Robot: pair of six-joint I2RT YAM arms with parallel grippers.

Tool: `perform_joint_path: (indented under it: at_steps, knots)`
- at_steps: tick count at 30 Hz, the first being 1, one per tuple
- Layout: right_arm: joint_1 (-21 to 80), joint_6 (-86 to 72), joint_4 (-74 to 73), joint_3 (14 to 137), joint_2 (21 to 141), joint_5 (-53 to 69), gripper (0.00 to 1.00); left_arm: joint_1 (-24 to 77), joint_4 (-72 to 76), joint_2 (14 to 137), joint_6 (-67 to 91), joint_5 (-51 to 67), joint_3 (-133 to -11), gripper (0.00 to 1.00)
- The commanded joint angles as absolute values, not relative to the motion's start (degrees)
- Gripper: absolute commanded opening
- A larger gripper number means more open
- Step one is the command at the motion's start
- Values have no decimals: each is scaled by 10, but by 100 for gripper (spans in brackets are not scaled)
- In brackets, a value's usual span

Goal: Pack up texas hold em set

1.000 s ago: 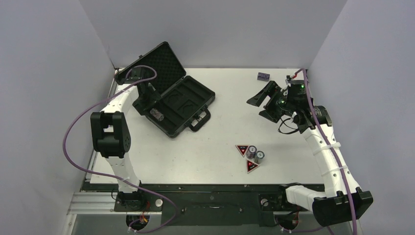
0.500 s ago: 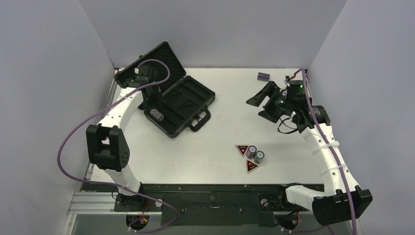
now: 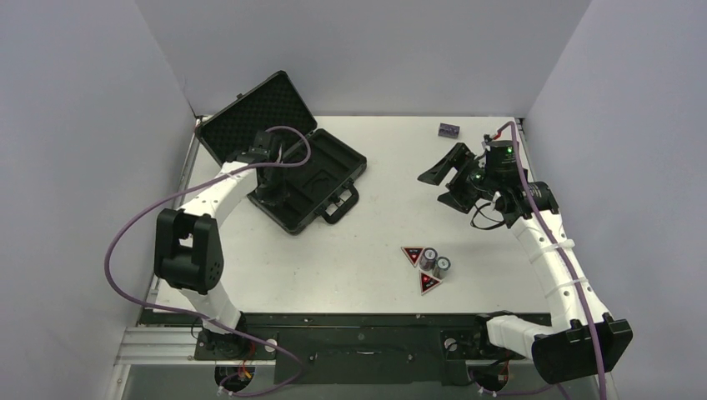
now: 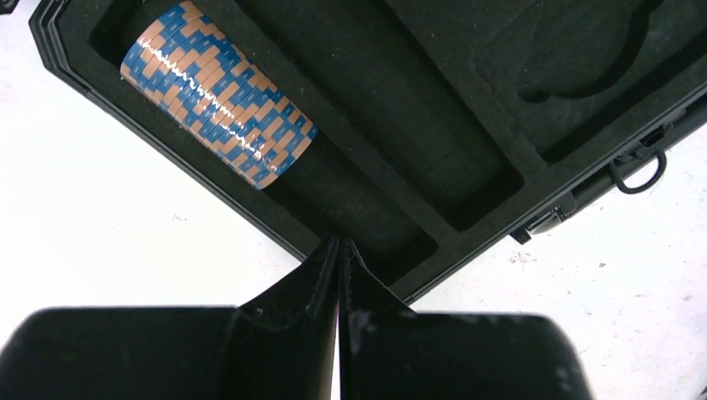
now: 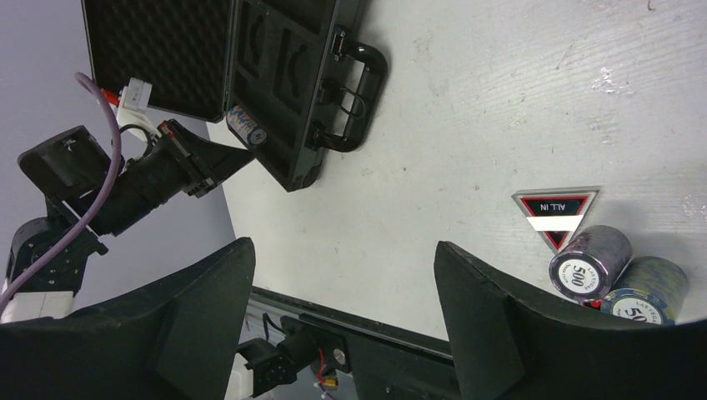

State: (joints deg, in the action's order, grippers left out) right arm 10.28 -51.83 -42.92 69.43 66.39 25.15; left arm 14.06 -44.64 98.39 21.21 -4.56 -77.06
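The black briefcase (image 3: 329, 162) lies open at the back left, lid up. One blue-and-tan chip stack (image 4: 218, 93) lies in a long foam slot of the briefcase (image 4: 467, 100). My left gripper (image 4: 339, 243) hangs just over the case's near edge (image 3: 271, 196), shut and empty, apart from that stack. Two more chip stacks (image 3: 428, 258) (image 3: 443, 267) stand on the table between two red-and-black triangular tokens (image 3: 411, 252) (image 3: 429, 284). My right gripper (image 3: 446, 179) is raised at the right, open and empty (image 5: 342, 246). The right wrist view shows the "ALL IN" token (image 5: 557, 212) and both stacks (image 5: 588, 260).
A small purple object (image 3: 449, 130) lies at the back right of the white table. Grey walls close in the left, back and right sides. The case's handle (image 3: 340, 204) points toward the table's middle.
My left gripper went from open to shut and swung from the lid side over the case's base, now covering the stack in the top view. The right arm barely moved.
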Motion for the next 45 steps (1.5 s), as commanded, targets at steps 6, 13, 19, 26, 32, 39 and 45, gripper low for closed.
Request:
perform_joint_path:
  at_steps: [6, 13, 19, 26, 32, 39, 45]
  knots:
    - [103, -521, -408, 692, 649, 255, 74, 142, -420, 1042, 170, -61, -799, 0]
    - [101, -521, -409, 695, 655, 256, 74, 128, -426, 1074, 167, -90, -830, 0]
    - [100, -522, -409, 695, 657, 256, 74, 106, -428, 1091, 165, -105, -854, 0]
    - [100, -522, -408, 699, 665, 259, 73, 98, -436, 1109, 160, -115, -875, 0]
    - [100, -522, -410, 710, 670, 261, 73, 98, -430, 1090, 163, -109, -858, 0]
    - [101, -519, -410, 718, 671, 261, 74, 103, -419, 1014, 169, -83, -836, 18]
    - [101, -509, -426, 726, 665, 249, 76, 103, -434, 942, 178, -76, -824, 33]
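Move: The shut left fingers hang over the open slot near the case's near corner. The blue-and-tan chip roll lies in that slot about 6 cm ahead and 5 cm to the left, some 3 cm below. That corner is about 3 cm back and 2 cm right, the case handle about 4 cm ahead and 14 cm right. From the right hand the chip roll is roughly 42 cm left, 8 cm ahead and 20 cm lower. Down first by about 4 cm, the left hand dips its closed fingertips into the slot, then pushes forward and left along it towards the hinge side, some 4 cm, against the near end of the chip roll. After a short stop there it rises about 4 cm clear of the case, fingers opening to about a quarter. ##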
